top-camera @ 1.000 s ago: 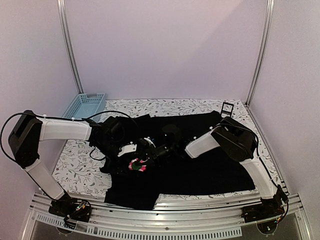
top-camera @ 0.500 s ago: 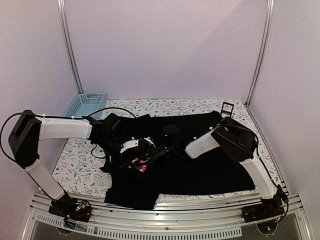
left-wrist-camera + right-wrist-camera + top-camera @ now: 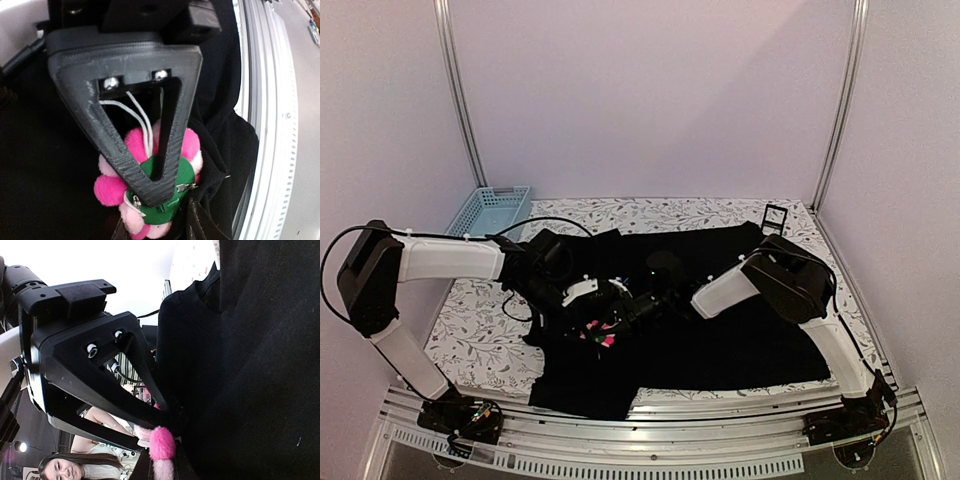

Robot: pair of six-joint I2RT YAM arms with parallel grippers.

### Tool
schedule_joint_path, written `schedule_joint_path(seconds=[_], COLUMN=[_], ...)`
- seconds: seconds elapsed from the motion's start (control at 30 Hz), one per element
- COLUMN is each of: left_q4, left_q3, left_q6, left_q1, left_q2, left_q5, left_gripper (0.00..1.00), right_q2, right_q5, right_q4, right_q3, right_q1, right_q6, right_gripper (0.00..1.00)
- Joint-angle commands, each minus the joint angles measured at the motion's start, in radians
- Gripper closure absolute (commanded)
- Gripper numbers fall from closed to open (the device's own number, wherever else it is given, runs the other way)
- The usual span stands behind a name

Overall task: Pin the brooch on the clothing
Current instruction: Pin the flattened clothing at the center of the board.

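The brooch (image 3: 601,336), pink petals round a green felt back with a metal pin, hangs just above the clothing (image 3: 740,340), a black shirt spread over the table. In the left wrist view the brooch (image 3: 187,172) shows back-up, and my left gripper (image 3: 157,195) is partly open over it, one finger across the green felt. Bunched clothing (image 3: 220,100) presses against its right side. My right gripper (image 3: 167,427) is shut on a pale petal of the brooch (image 3: 162,442), right against the clothing (image 3: 260,390). From above, the left gripper (image 3: 595,318) and right gripper (image 3: 625,312) meet tip to tip.
A light-blue basket (image 3: 488,212) stands at the back left on the patterned table (image 3: 470,320). A small black stand (image 3: 775,215) sits at the back right corner. The metal rail (image 3: 670,410) runs along the near edge, close to the shirt's hem.
My left gripper has shifted slightly over the brooch and its jaws have narrowed onto it, so less pink shows from above. The right arm has held still.
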Motion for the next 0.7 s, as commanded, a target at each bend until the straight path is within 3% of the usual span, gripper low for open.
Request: schedule_joint_path(seconds=[0.0,0.23,0.4,0.57,0.67], left_q4=[0.027,-0.022,-0.052,-0.102,-0.093], left_q3=[-0.033,-0.034,-0.028,-0.013,-0.012], left_q6=[-0.098,-0.052,-0.027,0.041,0.037], left_q1=[-0.021,0.008,0.024,0.024,0.021], left_q2=[-0.009,-0.010,-0.012,0.002,0.007], left_q5=[0.056,0.157,0.189,0.230,0.218], left_gripper=[0.61,0.44,0.48,0.41,0.43], right_q2=[-0.041,-0.049,-0.050,-0.042,-0.043], right_q5=[0.017,0.030,0.039,0.042,0.042], right_q4=[0.066,0.098,0.129,0.144,0.144], right_q3=[-0.008,-0.026,-0.032,-0.031,-0.029], right_q1=[-0.003,-0.007,-0.009,-0.009,-0.010], right_q6=[0.024,0.036,0.053,0.073,0.075], right_gripper=[1.00,1.00,1.00,1.00,1.00])
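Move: The brooch lies between the right hand's shut fingertips, its middle about 1 cm to that hand's right and 1 cm below. From the left hand's half-open fingers it is level ahead, some 3 cm to the right and 1 cm below. The bunched clothing fold stands about 3 cm back of the brooch and 1 cm lower; the clothing's near flap lies roughly 10 cm straight back of the left hand and 6 cm below. The brooch stays pinched in the right hand, which lifts it about 1 cm. Beside it the left hand's fingers open wider as that hand draws back towards the base by some 2 cm, then also rises about 1 cm, its fingertips tipping back by roughly 10 degrees along the brooch's pin side. Whether they touch the pin or clothing can't be seen. ##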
